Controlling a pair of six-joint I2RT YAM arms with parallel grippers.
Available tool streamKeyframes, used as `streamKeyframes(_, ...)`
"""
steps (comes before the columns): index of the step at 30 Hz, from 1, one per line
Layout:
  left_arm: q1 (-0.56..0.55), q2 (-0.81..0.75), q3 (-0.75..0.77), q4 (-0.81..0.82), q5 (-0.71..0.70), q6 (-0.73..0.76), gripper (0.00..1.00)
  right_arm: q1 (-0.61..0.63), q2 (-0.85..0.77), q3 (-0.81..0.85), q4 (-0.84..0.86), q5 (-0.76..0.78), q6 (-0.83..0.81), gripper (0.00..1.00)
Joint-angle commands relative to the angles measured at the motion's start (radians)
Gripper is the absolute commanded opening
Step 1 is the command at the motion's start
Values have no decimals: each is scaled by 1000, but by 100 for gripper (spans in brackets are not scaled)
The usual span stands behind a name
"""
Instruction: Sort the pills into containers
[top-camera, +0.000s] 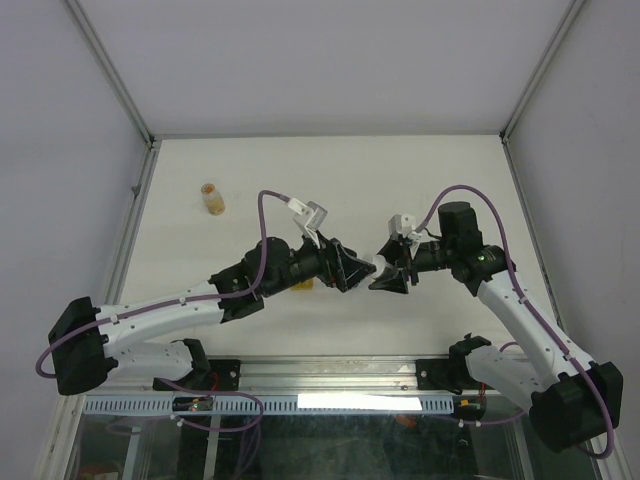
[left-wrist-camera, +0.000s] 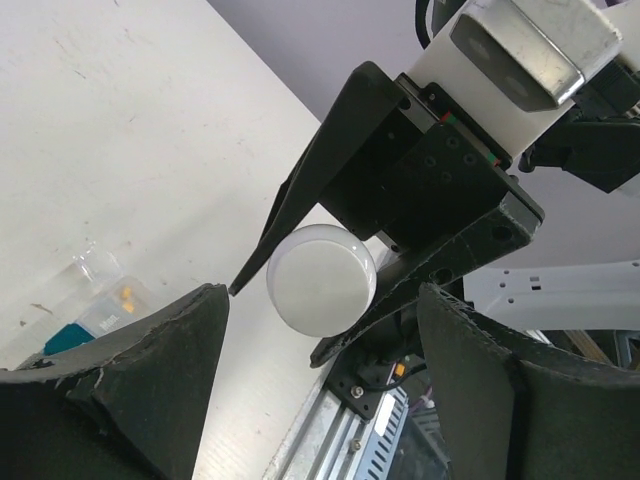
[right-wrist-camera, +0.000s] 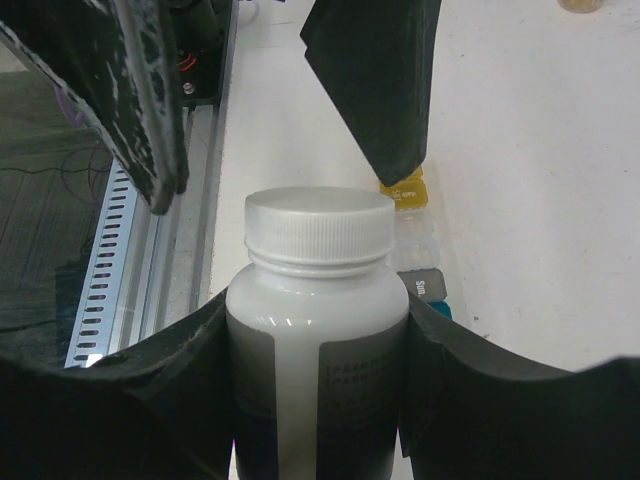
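My right gripper (right-wrist-camera: 318, 335) is shut on a white pill bottle (right-wrist-camera: 318, 330) with a ribbed white screw cap (right-wrist-camera: 320, 232). It holds the bottle off the table with the cap pointing at my left gripper (left-wrist-camera: 322, 300). The left gripper's fingers (right-wrist-camera: 385, 90) stand open on either side of the cap (left-wrist-camera: 322, 278), apart from it. The containers (right-wrist-camera: 420, 245) lie on the table under the bottle: a yellow compartment, clear ones, a grey lid and a teal end. In the left wrist view the containers (left-wrist-camera: 100, 300) show small yellow pills (left-wrist-camera: 127, 295). In the top view both grippers meet at the bottle (top-camera: 371, 266).
A small amber vial (top-camera: 212, 198) stands at the back left of the white table (top-camera: 330, 180). The metal rail (top-camera: 330, 372) at the table's near edge runs just below the grippers. Grey walls enclose the left, right and far sides.
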Motion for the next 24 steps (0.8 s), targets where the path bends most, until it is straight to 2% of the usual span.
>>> streamKeyframes(1,-18,23,73,20,17,10,74,-6,-2,44,37,-23,-10,0)
streamKeyframes(3,-19,36,81,20,26,15,67,-7,-3,44,38,-25,-8,0)
streamKeyframes(8,-19,50,93,8,31,25,59,-7,-3,44,38,-27,-9,0)
streamKeyframes(19,-19,74,114,-22,54,39,57,-7,-5,44,38,-27,-7,0)
streamKeyframes(24,-19,77,118,-26,69,42,50,-7,-5,43,37,-28,-6,0)
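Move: The white cap of the pill bottle is just past the left fingertips, about 3 cm to that hand's right, 1 cm ahead and 1 cm lower. From the right hand, which already holds the bottle, the cap is some 4 cm to the left, level fore and aft, and 2 cm up. The pill organizer lies on the table with its middle roughly 4 cm ahead, 4 cm left and 16 cm below the left hand. The left fingers close onto the sides of the bottle cap, one on each side, from well open to about half open, as the hand eases about 2 cm to its right onto the cap and sinks just under 1 cm late on. The right hand stays put and keeps its grip on the bottle. ##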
